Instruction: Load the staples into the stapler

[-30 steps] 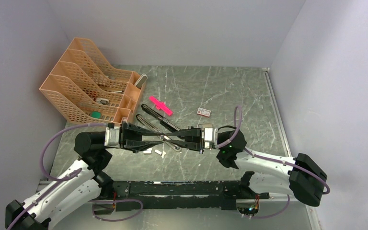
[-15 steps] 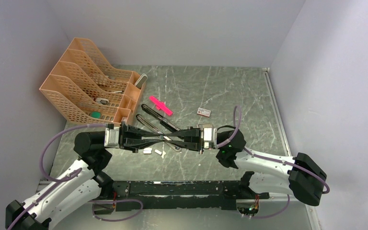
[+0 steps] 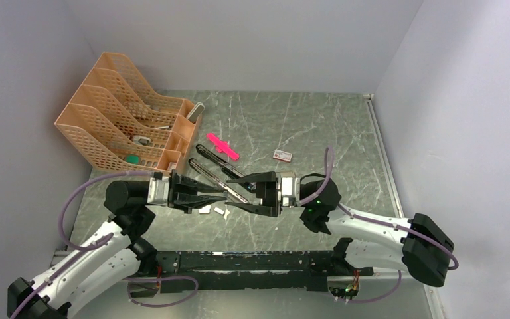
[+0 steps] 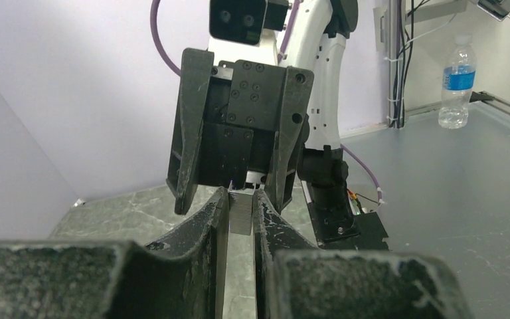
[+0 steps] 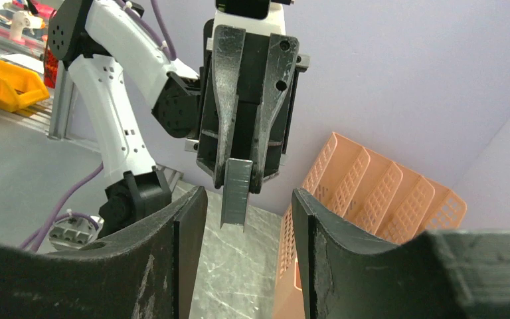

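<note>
A short silvery strip of staples (image 4: pixel 240 216) hangs above the table, pinched between the fingertips of my left gripper (image 4: pixel 240 197), which is shut on it. In the right wrist view the same strip (image 5: pixel 235 196) pokes out between the spread fingers of my right gripper (image 5: pixel 248 199). That gripper is open and touches nothing. From above, the two grippers (image 3: pixel 226 197) (image 3: pixel 234 193) meet tip to tip over the near end of the black stapler (image 3: pixel 202 169). The stapler lies opened flat with its silver rail showing. Two more staple pieces (image 3: pixel 204 210) (image 3: pixel 223 212) lie on the table.
A small white box with red print (image 3: pixel 282 155) sits right of centre. A pink plastic piece (image 3: pixel 223 147) lies behind the stapler. An orange mesh file organiser (image 3: pixel 123 113) stands at the back left. Grey walls close the table on three sides.
My right gripper has opened and let go of the staple strip. The left gripper stays shut on the strip, at about the same spot.
</note>
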Robot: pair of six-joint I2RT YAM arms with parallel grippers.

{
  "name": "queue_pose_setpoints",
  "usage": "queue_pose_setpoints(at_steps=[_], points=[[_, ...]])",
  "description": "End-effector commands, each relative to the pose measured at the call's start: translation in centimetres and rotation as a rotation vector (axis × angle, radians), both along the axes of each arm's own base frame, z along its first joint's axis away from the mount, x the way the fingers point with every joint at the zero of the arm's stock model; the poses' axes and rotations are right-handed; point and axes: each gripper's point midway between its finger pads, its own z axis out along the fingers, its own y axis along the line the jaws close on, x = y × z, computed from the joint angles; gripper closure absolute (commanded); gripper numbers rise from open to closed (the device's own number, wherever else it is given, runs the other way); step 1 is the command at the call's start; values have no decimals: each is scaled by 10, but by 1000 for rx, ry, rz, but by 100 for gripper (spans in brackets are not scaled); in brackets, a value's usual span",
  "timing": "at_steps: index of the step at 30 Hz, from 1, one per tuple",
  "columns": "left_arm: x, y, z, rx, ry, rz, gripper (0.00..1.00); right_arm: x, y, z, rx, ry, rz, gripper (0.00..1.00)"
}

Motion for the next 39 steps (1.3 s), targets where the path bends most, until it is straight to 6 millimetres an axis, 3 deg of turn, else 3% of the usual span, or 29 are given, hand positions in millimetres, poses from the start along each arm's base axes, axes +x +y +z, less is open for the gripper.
queue_pose_setpoints(at_steps=[1, 7, 9, 12, 14, 18, 22, 26, 29, 33, 39], points=[[0, 2, 8, 23, -55, 20, 93, -2, -12, 13, 47, -20, -32, 46], [16, 4, 7, 93, -76, 125, 93, 14, -41, 19, 147, 59, -185, 45], [20, 5, 5, 124, -83, 151, 93, 37, -60, 27, 227, 165, -322, 45], [27, 5, -1, 178, -95, 180, 93, 80, -89, 21, 261, 349, -564, 36], [33, 3, -8, 228, -78, 192, 93, 111, -107, 9, 237, 490, -744, 24], [49, 2, -20, 312, -52, 236, 93, 169, -142, -31, 95, 732, -1086, 18], [65, -1, -34, 400, -32, 269, 93, 206, -161, -85, -97, 997, -1231, 12], [78, -2, -57, 510, 5, 288, 93, 222, -166, -131, -231, 1184, -1219, 10], [87, -4, -87, 629, 43, 312, 93, 226, -169, -148, -242, 1260, -1180, 10], [83, -14, -129, 789, 62, 302, 93, 228, -179, -144, -168, 1288, -1140, 10], [64, -25, -212, 1107, 57, 237, 93, 221, -189, -126, -106, 1221, -1137, 10]])
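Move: The left hand holds the staple strip, with the grey stapler's near end about 12 cm ahead, 6 cm to its right and 33 cm below. At table height too, the black stapler's near end is some 19 cm ahead and 8 cm right, and the loose staple pieces about 11 cm ahead and 5 cm left. From the right hand, the grey stapler's near end is about 11 cm ahead, 5 cm right; the staple box is 30 cm ahead, 16 cm right. Forward at first, then mostly down, the left hand drops about 17 cm towards the grey stapler's near end, rolling some 50 degrees to slope its fingers downward while they keep the strip pinched. The right hand, its fingers already clear of the strip, swings forward and right towards the staple box, sinks about 15 cm, turns clockwise, tips down and opens wide. ##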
